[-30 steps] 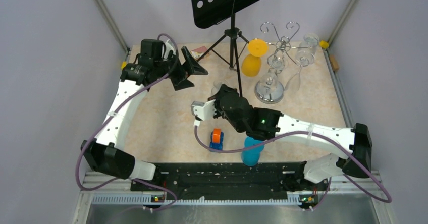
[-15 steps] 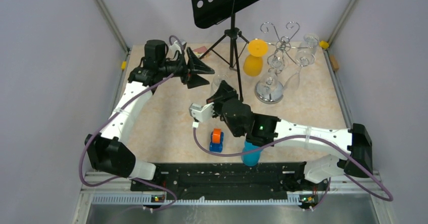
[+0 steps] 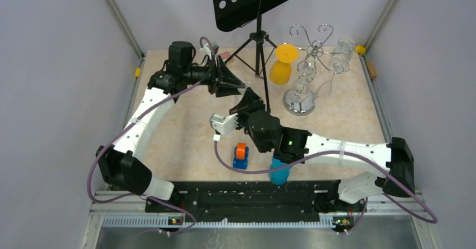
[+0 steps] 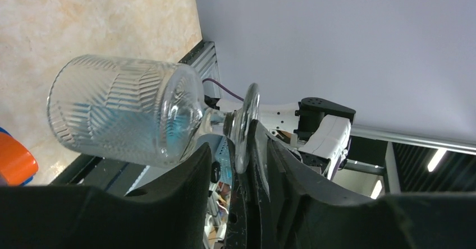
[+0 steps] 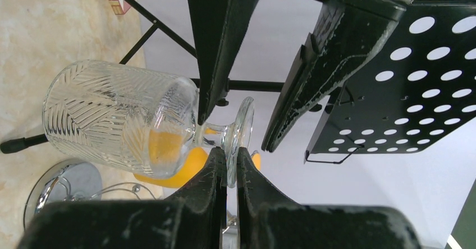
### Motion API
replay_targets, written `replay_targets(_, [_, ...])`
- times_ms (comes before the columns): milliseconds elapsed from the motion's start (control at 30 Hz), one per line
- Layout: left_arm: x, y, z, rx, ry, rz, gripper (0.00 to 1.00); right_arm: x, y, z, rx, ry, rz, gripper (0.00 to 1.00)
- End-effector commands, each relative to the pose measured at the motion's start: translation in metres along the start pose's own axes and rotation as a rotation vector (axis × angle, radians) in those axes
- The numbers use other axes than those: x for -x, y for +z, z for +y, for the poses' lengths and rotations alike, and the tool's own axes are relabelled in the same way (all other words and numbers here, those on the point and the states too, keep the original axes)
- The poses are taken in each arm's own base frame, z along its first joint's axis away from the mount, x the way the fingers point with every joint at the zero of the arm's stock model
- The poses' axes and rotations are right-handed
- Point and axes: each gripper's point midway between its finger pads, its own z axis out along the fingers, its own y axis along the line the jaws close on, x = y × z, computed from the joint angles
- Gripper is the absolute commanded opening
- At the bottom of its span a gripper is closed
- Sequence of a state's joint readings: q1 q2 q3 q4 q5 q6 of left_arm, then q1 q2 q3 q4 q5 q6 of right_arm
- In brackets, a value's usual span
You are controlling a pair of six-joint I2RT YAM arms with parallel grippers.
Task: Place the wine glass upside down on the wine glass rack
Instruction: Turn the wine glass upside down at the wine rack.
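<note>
The clear ribbed wine glass (image 5: 118,114) lies on its side in the air, and my right gripper (image 5: 230,153) is shut on the rim of its round foot (image 5: 242,120). From the far side, my left gripper (image 4: 236,153) straddles the same foot (image 4: 245,125). Neither finger (image 4: 280,165) touches the disc, and a gap remains on both sides. In the top view both grippers meet mid-table, left gripper (image 3: 237,84) above right gripper (image 3: 247,100), and hide most of the glass. The chrome wine glass rack (image 3: 300,100) stands at the back right.
An orange glass (image 3: 280,64) and clear glasses (image 3: 337,64) hang on the rack. The black music stand (image 3: 252,2) rises just behind the grippers, with tripod legs on the table. A blue cup (image 3: 279,170) and an orange-blue toy (image 3: 241,155) sit near the front.
My left arm swung right from the back-left corner to the held glass, and its jaws narrowed around the foot. The right arm shifted slightly and kept its grip.
</note>
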State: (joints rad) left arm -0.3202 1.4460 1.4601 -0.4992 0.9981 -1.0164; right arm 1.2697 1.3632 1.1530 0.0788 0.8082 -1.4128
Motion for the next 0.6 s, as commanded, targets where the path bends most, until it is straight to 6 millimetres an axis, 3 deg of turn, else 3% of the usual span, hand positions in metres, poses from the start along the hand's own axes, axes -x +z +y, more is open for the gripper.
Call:
replay_targets(0, [-0.005, 0.003, -0.016, -0.008, 0.093, 0.029, 0.41, 0.001, -0.01, -0.035, -0.097, 0.1, -0.013, 0.0])
replay_targets(167, [-0.011, 0.01, -0.019, -0.015, 0.103, 0.062, 0.26, 0.002, -0.01, -0.037, -0.099, 0.106, -0.015, 0.0])
replay_targets(333, [-0.016, 0.015, -0.02, -0.023, 0.099, 0.089, 0.01, 0.002, -0.01, -0.035, -0.092, 0.112, -0.019, 0.0])
replay_targets(567, [-0.014, 0.014, -0.02, -0.02, 0.108, 0.074, 0.0, 0.004, -0.01, -0.034, -0.09, 0.13, -0.03, 0.0])
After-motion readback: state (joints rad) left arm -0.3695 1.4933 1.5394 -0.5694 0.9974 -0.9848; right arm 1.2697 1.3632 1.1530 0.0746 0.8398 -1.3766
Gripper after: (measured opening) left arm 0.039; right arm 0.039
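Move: The wine glass hangs upside down from the right hand, which already pinches the rim of its foot; the glass's middle lies about 3 cm ahead, 1 cm left and 8 cm below that hand. From the half-open left hand, it is roughly 4 cm right, 1 cm back and 8 cm down. The yellow glass on the rack is some 10 cm ahead and 12 cm right of the left hand, and the wine rack's pole about 11 cm ahead and 20 cm right. The left hand, its fingers pointing right, eases about 1.5 cm to the right and under 1 cm back onto the upturned foot of the wine glass, then shuts its fingers from half open and pinches the foot's edge, stopping there with almost no wrist turn. The right hand keeps its own closed pinch on the same foot, at first still, then shifting about half a centimetre to the right as the left fingers close. ##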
